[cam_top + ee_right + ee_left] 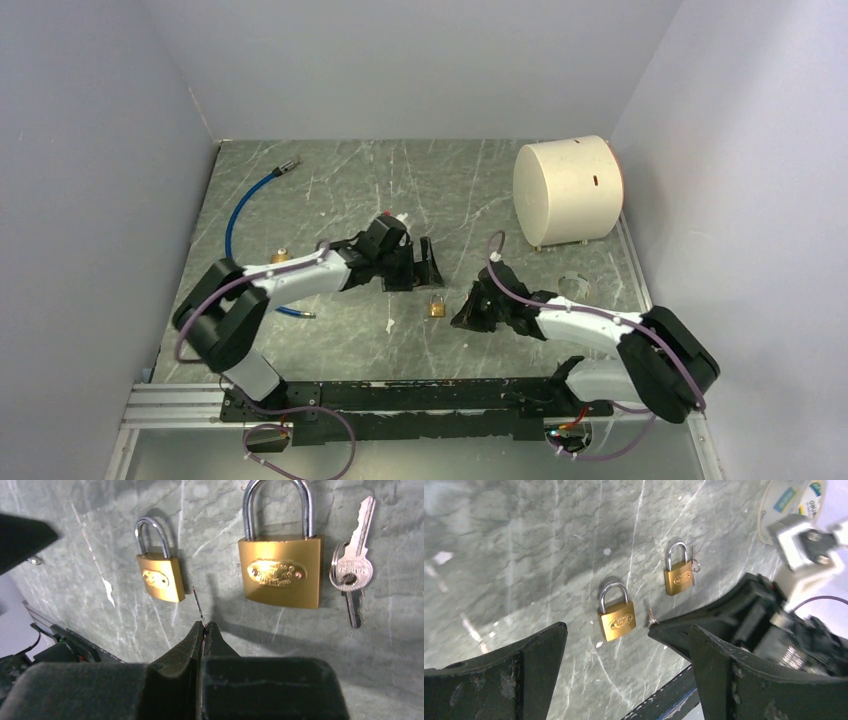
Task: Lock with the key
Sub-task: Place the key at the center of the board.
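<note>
Three brass padlocks lie flat on the grey marbled table. One padlock [616,620] [160,578] [435,307] lies between the two grippers. Another padlock [679,577] [280,572] has spare keys on a ring [352,570] beside it. My right gripper [203,625] [470,315] is shut on a thin key [198,605], whose tip [651,616] sticks out toward the nearer padlock without touching it. My left gripper [628,632] [417,268] hangs above the table, open wide with nothing between its fingers.
A large white cylinder [567,190] lies at the back right. A blue hose [245,205] curves along the left side, with a brass padlock [280,257] near the left arm. A clear tape roll [575,285] sits by the right arm. Grey walls enclose the table.
</note>
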Tool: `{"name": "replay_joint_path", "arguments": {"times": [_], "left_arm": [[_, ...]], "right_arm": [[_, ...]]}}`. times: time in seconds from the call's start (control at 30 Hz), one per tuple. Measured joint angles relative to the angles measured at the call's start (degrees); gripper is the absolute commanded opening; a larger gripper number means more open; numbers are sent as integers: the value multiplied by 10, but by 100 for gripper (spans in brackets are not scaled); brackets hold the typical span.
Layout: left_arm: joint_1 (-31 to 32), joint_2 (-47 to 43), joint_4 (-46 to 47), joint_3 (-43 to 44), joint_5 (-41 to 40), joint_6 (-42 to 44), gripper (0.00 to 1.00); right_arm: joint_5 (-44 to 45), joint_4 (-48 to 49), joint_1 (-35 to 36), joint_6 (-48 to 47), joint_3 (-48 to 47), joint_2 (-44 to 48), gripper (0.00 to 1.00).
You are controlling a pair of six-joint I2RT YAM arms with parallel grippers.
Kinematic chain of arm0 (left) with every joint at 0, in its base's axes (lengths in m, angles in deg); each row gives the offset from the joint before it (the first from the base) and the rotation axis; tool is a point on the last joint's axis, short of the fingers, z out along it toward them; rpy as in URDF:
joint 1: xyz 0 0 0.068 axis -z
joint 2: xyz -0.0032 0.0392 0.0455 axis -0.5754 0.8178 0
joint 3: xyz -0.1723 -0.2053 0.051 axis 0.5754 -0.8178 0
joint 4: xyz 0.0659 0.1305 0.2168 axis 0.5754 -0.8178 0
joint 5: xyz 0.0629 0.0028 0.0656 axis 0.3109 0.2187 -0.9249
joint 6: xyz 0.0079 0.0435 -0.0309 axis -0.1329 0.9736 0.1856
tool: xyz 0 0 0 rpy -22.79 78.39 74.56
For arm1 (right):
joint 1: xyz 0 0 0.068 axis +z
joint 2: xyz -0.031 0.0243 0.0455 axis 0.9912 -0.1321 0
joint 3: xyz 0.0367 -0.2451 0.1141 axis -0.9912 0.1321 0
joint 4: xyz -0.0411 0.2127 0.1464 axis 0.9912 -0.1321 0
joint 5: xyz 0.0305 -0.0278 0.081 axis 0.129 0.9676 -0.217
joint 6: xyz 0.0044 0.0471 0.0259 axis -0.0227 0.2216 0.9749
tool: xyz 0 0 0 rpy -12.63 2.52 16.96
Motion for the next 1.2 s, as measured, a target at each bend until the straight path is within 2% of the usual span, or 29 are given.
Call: {"name": "replay_joint_path", "arguments": {"times": [0.33,0.6,0.67,0.97,1.2], "left_arm": [[-7,-199,-68,-43,-103,36,94],[-49,-307,-134,-97,-135,43,95],[-69,-329,-149,-104,-136,44,95],[-123,-371,-191,-111,-135,58,95],[-155,-369,-227,-111,-136,76,95]], "right_arm": [[-14,14,-9,5,-33,-65,1],[-12,10,-13,7,-45,-70,26],[-6,-1,-13,7,-45,-57,28],[12,-33,-15,4,-53,-5,31],[11,-42,-15,2,-56,2,43]]}}
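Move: The key, still pinched in the right hand, is bound for bare table about 2 cm ahead, 1 cm left and 2 cm below, close on the right side of the small padlock. That padlock lies some 2 cm ahead and 4 cm left; the big padlock about 4 cm ahead and 4 cm right, with the loose keys at its right, roughly 8 cm right and 4 cm ahead of the hand. From the left hand the key's spot is about 4 cm back, 5 cm right and 7 cm down. The right hand sets the key down on the table beside the small padlock, dipping slightly and easing about 2 cm forward and 1 cm left; its fingers then part to under half open, let go and rise roughly 3 cm. Meanwhile the empty left hand, fingers kept wide open, climbs while heading left, then travels on left away from the padlocks, some 17 cm in all, its wrist turning about 20 degrees counter-clockwise. ##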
